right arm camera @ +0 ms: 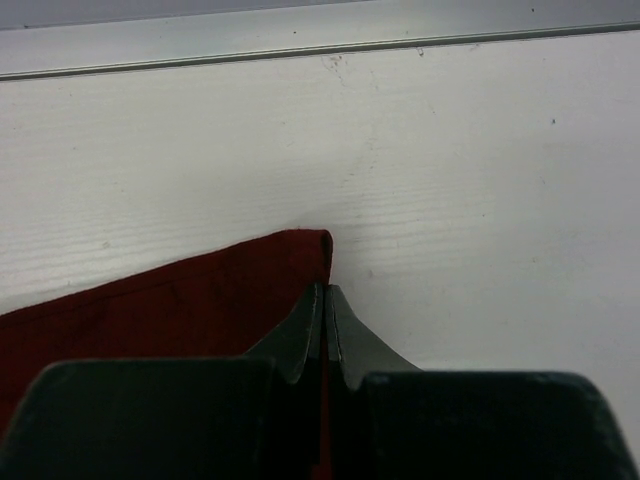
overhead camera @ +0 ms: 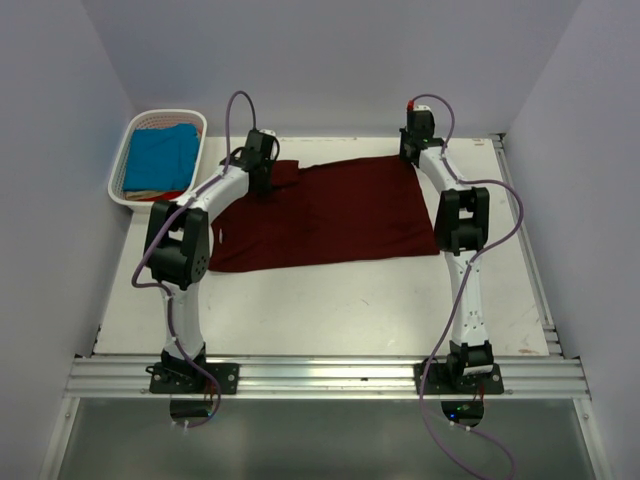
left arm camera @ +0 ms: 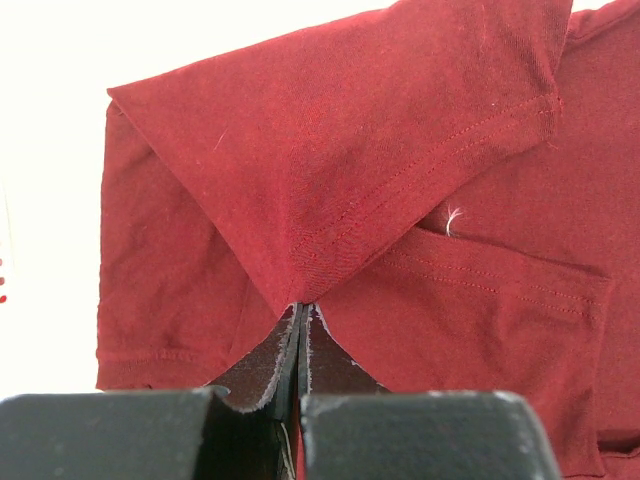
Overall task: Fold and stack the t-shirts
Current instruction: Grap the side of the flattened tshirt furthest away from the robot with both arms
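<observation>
A dark maroon t-shirt (overhead camera: 330,215) lies spread flat across the middle of the white table. My left gripper (overhead camera: 262,170) is at its far left end, shut on a fold of the sleeve (left arm camera: 330,180). My right gripper (overhead camera: 412,150) is at the shirt's far right corner, jaws pressed together on the cloth edge (right arm camera: 315,250). A turquoise-blue t-shirt (overhead camera: 163,155) lies bunched in the basket at the far left.
The white slatted basket (overhead camera: 121,165) stands at the table's far left corner, partly over the edge. A raised table rim (right arm camera: 300,50) runs just beyond the right gripper. An aluminium rail (overhead camera: 320,375) with both arm bases crosses the near edge.
</observation>
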`<state>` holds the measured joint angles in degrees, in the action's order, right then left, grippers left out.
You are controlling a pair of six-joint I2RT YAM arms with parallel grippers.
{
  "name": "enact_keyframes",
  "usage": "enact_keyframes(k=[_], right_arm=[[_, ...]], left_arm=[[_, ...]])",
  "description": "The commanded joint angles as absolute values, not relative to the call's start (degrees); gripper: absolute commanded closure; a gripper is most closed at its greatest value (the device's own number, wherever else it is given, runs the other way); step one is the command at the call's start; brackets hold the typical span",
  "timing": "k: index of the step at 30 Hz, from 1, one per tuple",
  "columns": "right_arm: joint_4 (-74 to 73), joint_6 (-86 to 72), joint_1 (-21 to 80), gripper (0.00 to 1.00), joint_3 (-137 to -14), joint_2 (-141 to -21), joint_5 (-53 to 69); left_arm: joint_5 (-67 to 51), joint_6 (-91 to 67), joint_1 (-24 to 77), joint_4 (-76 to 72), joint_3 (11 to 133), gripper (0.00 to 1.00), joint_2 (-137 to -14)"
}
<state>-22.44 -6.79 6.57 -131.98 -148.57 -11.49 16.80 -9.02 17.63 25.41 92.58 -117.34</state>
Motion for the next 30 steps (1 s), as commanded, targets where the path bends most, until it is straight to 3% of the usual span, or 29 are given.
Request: enact_keyframes(k=[1, 24, 25, 26, 28, 30], right_arm=[[-19.34, -6.59, 6.07, 1.00, -130.88, -146.52, -13.18], [-14.93, -5.89, 6.06, 1.00, -121.99, -138.95, -14.85], [-15.64, -6.24, 5.98, 0.91, -122.86, -139.48, -14.94], [-17.12, -6.24, 6.06, 0.76, -125.05, -140.09, -14.51], [-18.36, -6.68, 6.06, 0.61, -127.25, -142.02, -14.15], [-19.51, -6.85, 6.06, 0.54, -130.15, -143.17, -13.63]], left_arm=[[17.75, -9.76, 17.23, 25.22, 93.60, 1.00, -117.42], [25.75, -10.02, 17.14, 26.11, 92.20, 1.00, -111.18], [25.66, -10.02, 17.14, 26.10, 92.37, 1.00, -111.18], [25.58, -10.02, 17.14, 26.19, 92.46, 1.00, -111.27], [24.79, -10.11, 17.14, 26.19, 92.46, 1.00, -111.44], [24.52, -10.20, 17.14, 26.28, 92.55, 1.00, -111.80]])
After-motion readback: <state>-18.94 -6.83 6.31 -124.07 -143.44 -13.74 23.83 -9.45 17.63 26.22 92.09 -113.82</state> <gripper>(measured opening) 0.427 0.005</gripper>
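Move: My right fingertips are shut on the t-shirt's right-hand edge: its far right corner lies about 2 cm straight ahead and 1 cm below, its near right corner 27 cm back and 9 cm to the right. My left fingers are shut at the tip of the folded-over flap. From them the shirt's far left corner is some 9 cm ahead, 8 cm left and 3 cm lower, and the basket roughly 29 cm left and 9 cm ahead. With my right fingers shut I press down about 1.5 cm beside the far right corner, then drag the edge back and a little to the right, easing up as I go. Then I open, let the edge go and start to rise. My left hand, still pinching the flap tip, draws it about 2 cm left towards the basket, then lifts it some 3 cm. ##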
